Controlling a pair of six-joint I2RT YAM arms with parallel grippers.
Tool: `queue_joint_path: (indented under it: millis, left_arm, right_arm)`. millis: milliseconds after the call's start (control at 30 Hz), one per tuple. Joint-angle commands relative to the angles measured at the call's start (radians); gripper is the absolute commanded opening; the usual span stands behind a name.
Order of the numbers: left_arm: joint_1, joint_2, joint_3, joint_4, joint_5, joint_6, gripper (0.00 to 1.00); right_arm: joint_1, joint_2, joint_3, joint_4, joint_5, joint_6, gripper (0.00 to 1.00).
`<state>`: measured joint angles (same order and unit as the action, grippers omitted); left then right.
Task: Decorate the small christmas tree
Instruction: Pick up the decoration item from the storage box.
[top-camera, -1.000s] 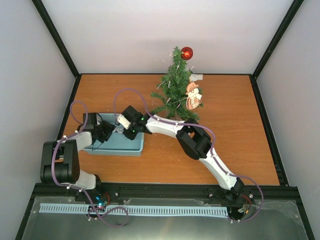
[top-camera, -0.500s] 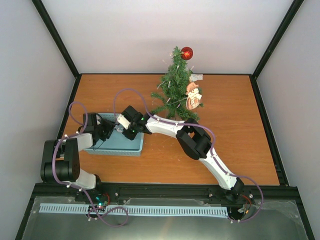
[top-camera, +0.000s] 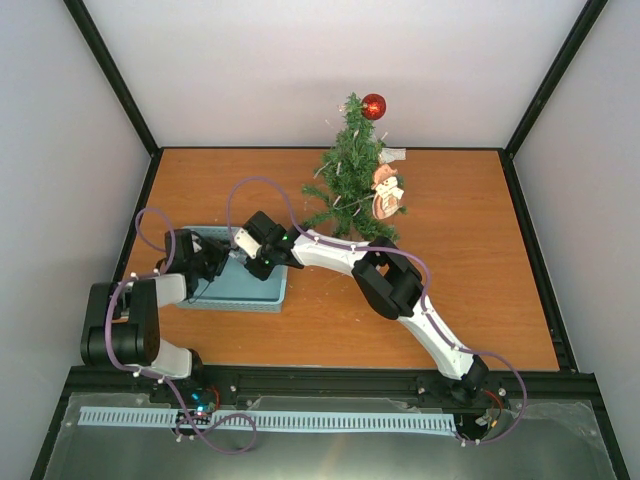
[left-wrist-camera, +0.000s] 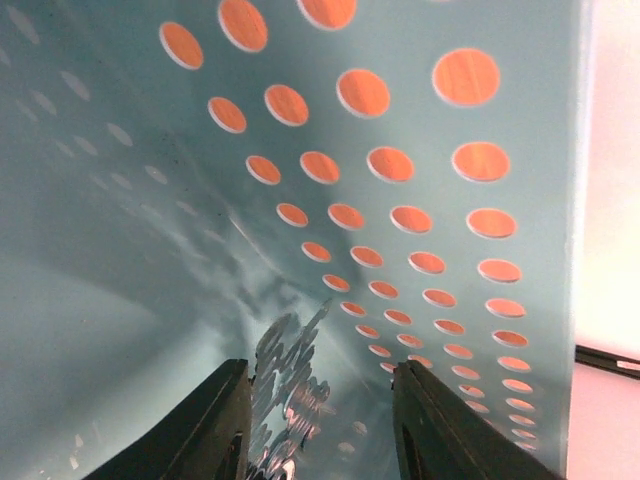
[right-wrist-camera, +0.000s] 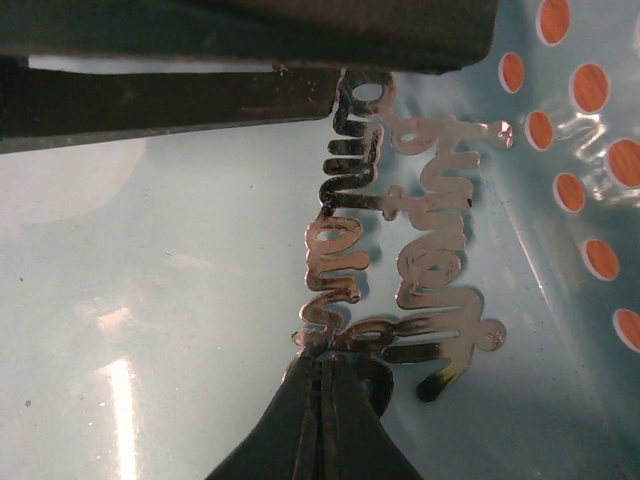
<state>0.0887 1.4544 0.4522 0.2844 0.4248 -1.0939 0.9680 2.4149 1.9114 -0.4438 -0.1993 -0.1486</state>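
Note:
The small christmas tree stands at the back of the table with a red ball at its top and a snowman ornament on its right side. Both grippers reach into a pale blue perforated basket. My right gripper is shut on the lower end of a shiny silver script-lettering ornament, just above the basket floor. My left gripper is open, and the same ornament stands edge-on between its fingers, close to the left finger.
The basket wall, pierced with round holes, rises right in front of the left gripper. The left gripper's dark finger crosses the top of the right wrist view, against the ornament's far end. Black frame posts and pale walls ring the wooden table.
The left arm's wrist and forearm have crept slightly toward the front. The right arm and the ornament look unmoved.

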Motion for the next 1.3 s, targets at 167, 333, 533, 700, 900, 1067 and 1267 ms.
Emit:
queue_joint_path:
  millis: [167,333,533,700,900,1067,1267]
  left_arm:
    - [-0.027,0.031,-0.104,0.263,0.088,-0.027,0.36]
    - [-0.028,0.029,-0.108,0.262,0.080,-0.004,0.29]
    - [-0.029,0.051,-0.100,0.227,0.072,0.024,0.16]
    - [-0.029,0.002,-0.090,0.147,0.032,0.068,0.03]
    - [-0.028,-0.128,-0.046,0.007,-0.046,0.130,0.01]
    - [-0.029,-0.251,-0.043,-0.086,-0.085,0.164,0.01]
    - [-0.029,-0.416,-0.043,-0.172,-0.075,0.197,0.01]
  right_arm:
    - [-0.011,0.044,-0.012,-0.015,-0.025,0.015,0.03]
    - [-0.014,0.039,-0.024,-0.005,-0.025,0.017,0.03]
    - [-0.015,0.032,-0.033,0.003,-0.019,0.018,0.03]
    - [-0.016,0.006,-0.040,0.009,-0.004,0.020,0.07]
    - [-0.017,-0.085,-0.088,0.055,0.025,0.040,0.19]
    - [-0.017,-0.188,-0.150,0.095,0.048,0.047,0.26]
    - [-0.018,-0.320,-0.234,0.132,0.048,0.056,0.35]
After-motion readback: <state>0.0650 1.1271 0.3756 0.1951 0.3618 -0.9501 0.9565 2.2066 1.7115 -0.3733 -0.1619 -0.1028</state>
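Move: The decoration item, a shiny cut-out lettering, stands edge-up between the left hand's open fingers: its middle is about 1 cm ahead, 3 cm right and 2 cm below that hand. From the right hand, already shut on its other end, its middle lies some 3 cm left, 1 cm ahead and 1 cm up. The storage box's far wall is about 5 cm straight ahead of the left hand; its right wall is 13 cm to the right and 3 cm back. The lettering passes from the right hand to the left: the left fingers edge about 1.5 cm right and close to pinch its near end while the right hand holds still. Then the right fingers part and let go, backing off to the right and up about 5 cm, as the left hand lifts the piece some 5 cm, drawing slightly back and left and tipping its fingers up. ##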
